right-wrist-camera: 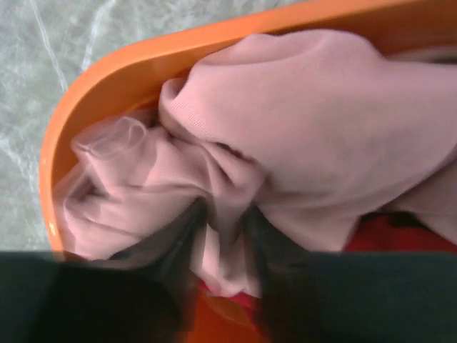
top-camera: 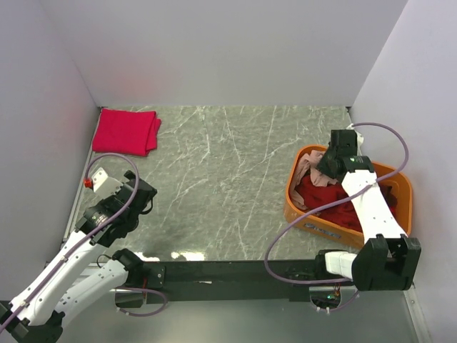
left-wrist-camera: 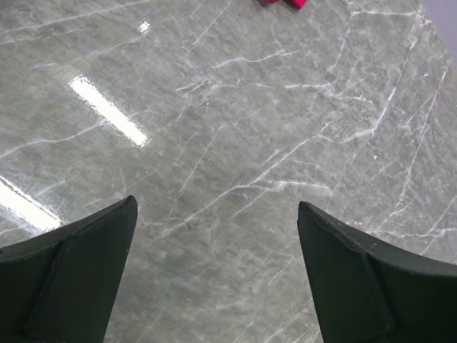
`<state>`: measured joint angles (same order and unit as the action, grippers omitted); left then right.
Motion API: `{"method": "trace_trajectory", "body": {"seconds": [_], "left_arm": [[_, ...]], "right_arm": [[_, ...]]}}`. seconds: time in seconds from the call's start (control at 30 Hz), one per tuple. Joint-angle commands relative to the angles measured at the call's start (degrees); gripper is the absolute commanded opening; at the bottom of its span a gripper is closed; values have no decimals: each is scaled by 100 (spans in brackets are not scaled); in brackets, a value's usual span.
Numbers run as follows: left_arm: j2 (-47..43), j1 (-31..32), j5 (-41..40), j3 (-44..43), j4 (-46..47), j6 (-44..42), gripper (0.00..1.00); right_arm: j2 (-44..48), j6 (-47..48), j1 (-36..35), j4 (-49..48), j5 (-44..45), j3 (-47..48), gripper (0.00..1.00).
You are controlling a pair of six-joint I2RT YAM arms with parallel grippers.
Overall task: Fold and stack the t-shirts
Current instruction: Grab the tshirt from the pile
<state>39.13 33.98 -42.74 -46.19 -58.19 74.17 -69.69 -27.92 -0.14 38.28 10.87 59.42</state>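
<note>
A folded crimson-pink t-shirt (top-camera: 127, 131) lies at the table's far left corner; its edge shows at the top of the left wrist view (left-wrist-camera: 284, 3). An orange tub (top-camera: 300, 211) at the right holds a crumpled dusty-pink t-shirt (top-camera: 307, 168) and dark red shirts (top-camera: 335, 207). My right gripper (top-camera: 330, 166) is down in the tub's far end, shut on a fold of the dusty-pink t-shirt (right-wrist-camera: 300, 121), pinched between the fingers (right-wrist-camera: 178, 246). My left gripper (left-wrist-camera: 216, 268) is open and empty over bare table at the left.
The tub's orange rim (right-wrist-camera: 121, 68) curves close round my right gripper. White walls close in the table at the left, back and right. A black rail (top-camera: 228, 271) runs along the near edge between the arm bases.
</note>
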Motion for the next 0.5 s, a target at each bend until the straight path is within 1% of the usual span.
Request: {"method": "trace_trajectory", "body": {"seconds": [0.0, 0.03, 0.17, 0.3, 0.47], "left_arm": [[-37, 30, -67, -47, -60, 1, 99], [-46, 30, -59, -48, -69, 1, 99], [-99, 48, -85, -21, -52, 18, 99], [-99, 48, -94, -39, -69, 1, 99], [-81, 48, -120, -48, -78, 27, 99]], "right_arm": [[227, -178, 295, -751, -665, -210, 5], [306, -178, 322, -891, -709, -229, 0], [825, -126, 383, -1068, -780, -220, 0], [1211, -11, 410, -1033, -797, 52, 0], [1414, 102, 410, -735, -867, 1263, 0]]}}
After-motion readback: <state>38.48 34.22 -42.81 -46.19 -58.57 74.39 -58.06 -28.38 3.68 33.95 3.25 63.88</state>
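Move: The pink t-shirt lies right under my right hand in the orange bin: its middle is about 1 cm ahead and 3 cm below, with a ruck of it already between my half-open fingers. The red clothes sit some 10 cm back and 2 cm to the right, about 5 cm down; the bin's left rim is roughly 11 cm left and 3 cm back. From my left hand the pink shirt is around 60 cm to the right and 8 cm ahead, some 4 cm lower. I shut my right fingers fully, pinching the ruck of pink cloth while the hand dips barely half a centimetre. Then I pull nearly straight up with it, gathering speed to about 11 cm above where I began, tilting the fingertips up some 20 degrees and keeping them shut. ##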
